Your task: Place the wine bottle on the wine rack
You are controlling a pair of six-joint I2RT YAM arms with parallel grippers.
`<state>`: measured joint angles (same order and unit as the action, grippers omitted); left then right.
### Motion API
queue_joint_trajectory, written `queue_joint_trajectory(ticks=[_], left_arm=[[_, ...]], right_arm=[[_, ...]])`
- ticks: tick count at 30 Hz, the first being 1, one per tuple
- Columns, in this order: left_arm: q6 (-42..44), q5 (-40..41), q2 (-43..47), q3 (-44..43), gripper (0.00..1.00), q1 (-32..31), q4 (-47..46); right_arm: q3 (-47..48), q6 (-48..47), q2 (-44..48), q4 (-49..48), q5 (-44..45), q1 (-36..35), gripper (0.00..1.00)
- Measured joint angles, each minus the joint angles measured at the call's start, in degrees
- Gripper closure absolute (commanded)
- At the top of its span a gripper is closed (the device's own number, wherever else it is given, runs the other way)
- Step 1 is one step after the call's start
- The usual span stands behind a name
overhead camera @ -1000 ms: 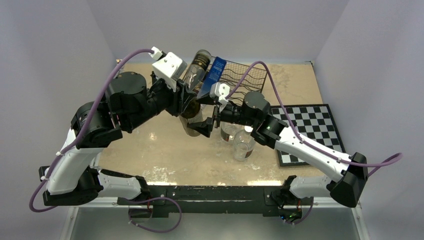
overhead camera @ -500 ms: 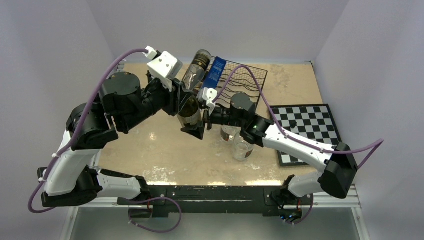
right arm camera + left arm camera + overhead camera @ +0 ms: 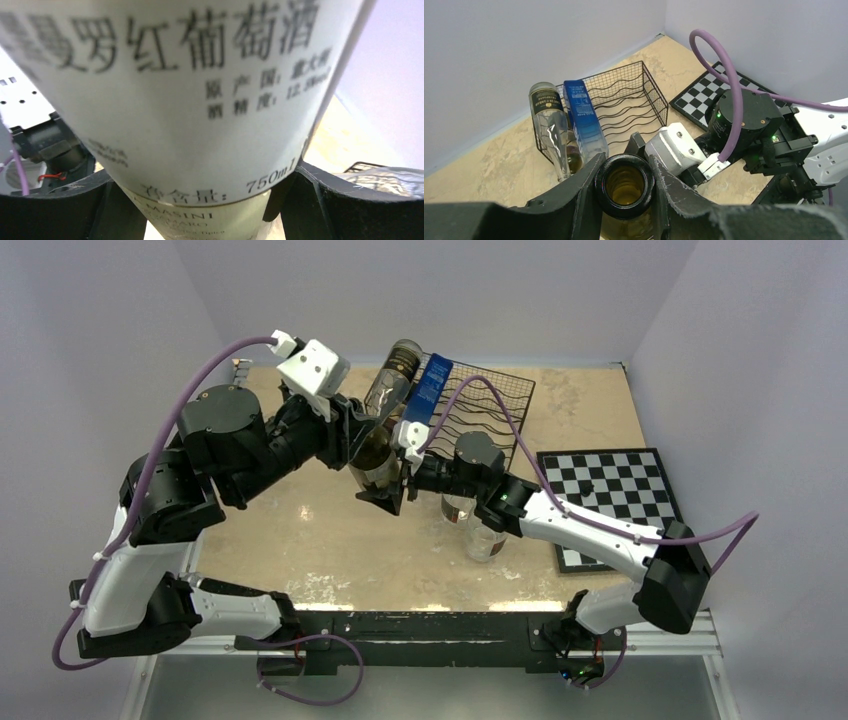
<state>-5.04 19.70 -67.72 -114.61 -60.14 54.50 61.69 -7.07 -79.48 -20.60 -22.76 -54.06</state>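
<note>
The wine bottle is dark glass with a pale label and hangs above the table just left of the wine rack. My left gripper is shut on its neck, and the open mouth shows between the fingers. My right gripper reaches in from the right. Its two fingers press against the bottle's labelled body, one on each side. The black wire wine rack stands at the back. A clear bottle and a blue bottle lie at its left end.
Two clear glasses stand on the table under my right forearm. A black-and-white chessboard lies at the right. The right arm's purple cable arcs over the rack's front. Walls close in the back and both sides.
My right arm has moved left up to the bottle and its fingers have closed in on the body. My left arm, with the bottle, has shifted slightly left.
</note>
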Motion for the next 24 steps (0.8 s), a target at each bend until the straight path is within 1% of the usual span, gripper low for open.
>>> queue_joint_trajectory(ticks=[1, 2, 4, 7, 8, 11, 13, 15, 17, 18, 24], left_arm=[[0.2, -0.2, 0.5, 0.6, 1.00, 0.0, -0.8], [0.4, -0.4, 1.3, 1.6, 0.97, 0.0, -1.9], [1.2, -1.2, 3.1, 3.8, 0.84, 0.0, -4.5], [1.7, -2.1, 5.7, 6.5, 0.55, 0.0, -7.4], [1.7, -2.6, 6.4, 7.1, 0.48, 0.0, -7.9], [1.5, -4.3, 7.6, 7.3, 0.39, 0.0, -10.2], [1.4, -5.2, 7.7, 6.9, 0.26, 0.0, -11.4], [1.6, -5.2, 8.0, 6.8, 0.18, 0.0, -12.3], [1.4, -4.7, 8.2, 6.8, 0.12, 0.0, -12.9], [1.4, -4.4, 8.2, 6.8, 0.11, 0.0, -13.1], [1.2, -1.1, 8.2, 6.9, 0.10, 0.0, -13.2]], right_arm=[[0.0, -0.7, 0.4, 0.1, 0.9, 0.0, 1.00], [0.0, -1.5, 0.9, 0.3, 1.8, -0.1, 1.00], [0.0, -3.5, 1.9, 0.6, 3.9, -0.3, 1.00], [0.1, -8.6, 3.6, 1.4, 8.1, -0.5, 1.00], [0.3, -10.5, 4.2, 2.3, 9.2, -0.6, 1.00], [1.9, -17.1, 5.7, 5.7, 15.3, -0.5, 1.00], [2.8, -21.3, 6.1, 6.9, 19.1, 0.0, 1.00], [3.2, -25.0, 6.6, 7.1, 22.6, 0.5, 1.00], [3.3, -28.7, 7.1, 6.8, 25.6, 0.6, 1.00], [3.3, -30.3, 7.3, 6.7, 26.6, 0.6, 1.00], [3.2, -43.3, 7.3, 4.6, 31.6, 0.5, 1.00]])
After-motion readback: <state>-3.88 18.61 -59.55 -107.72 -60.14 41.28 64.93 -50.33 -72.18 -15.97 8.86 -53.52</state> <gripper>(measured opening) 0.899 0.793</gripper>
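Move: From the right hand, already gripping the wine bottle's body, the middle of the wine rack lies some 25 cm ahead, 17 cm to its right and 25 cm below. On the rack the blue bottle is about 26 cm ahead and 10 cm right. The near clear bottle stands about 4 cm ahead and 17 cm right, 20 cm lower. From the left hand, still pinching the neck, the rack is roughly 28 cm ahead, 17 cm right and 43 cm below. Rightward, forward and up, about 10, 8 and 8 cm, the right hand carries the wine bottle towards the rack, keeping its grip on the body, turning clockwise some 35 degrees and tipping the neck back and to the left. The left hand rises about 5 cm, easing slightly back and left, and after the first third opens wide to let go of the neck. ##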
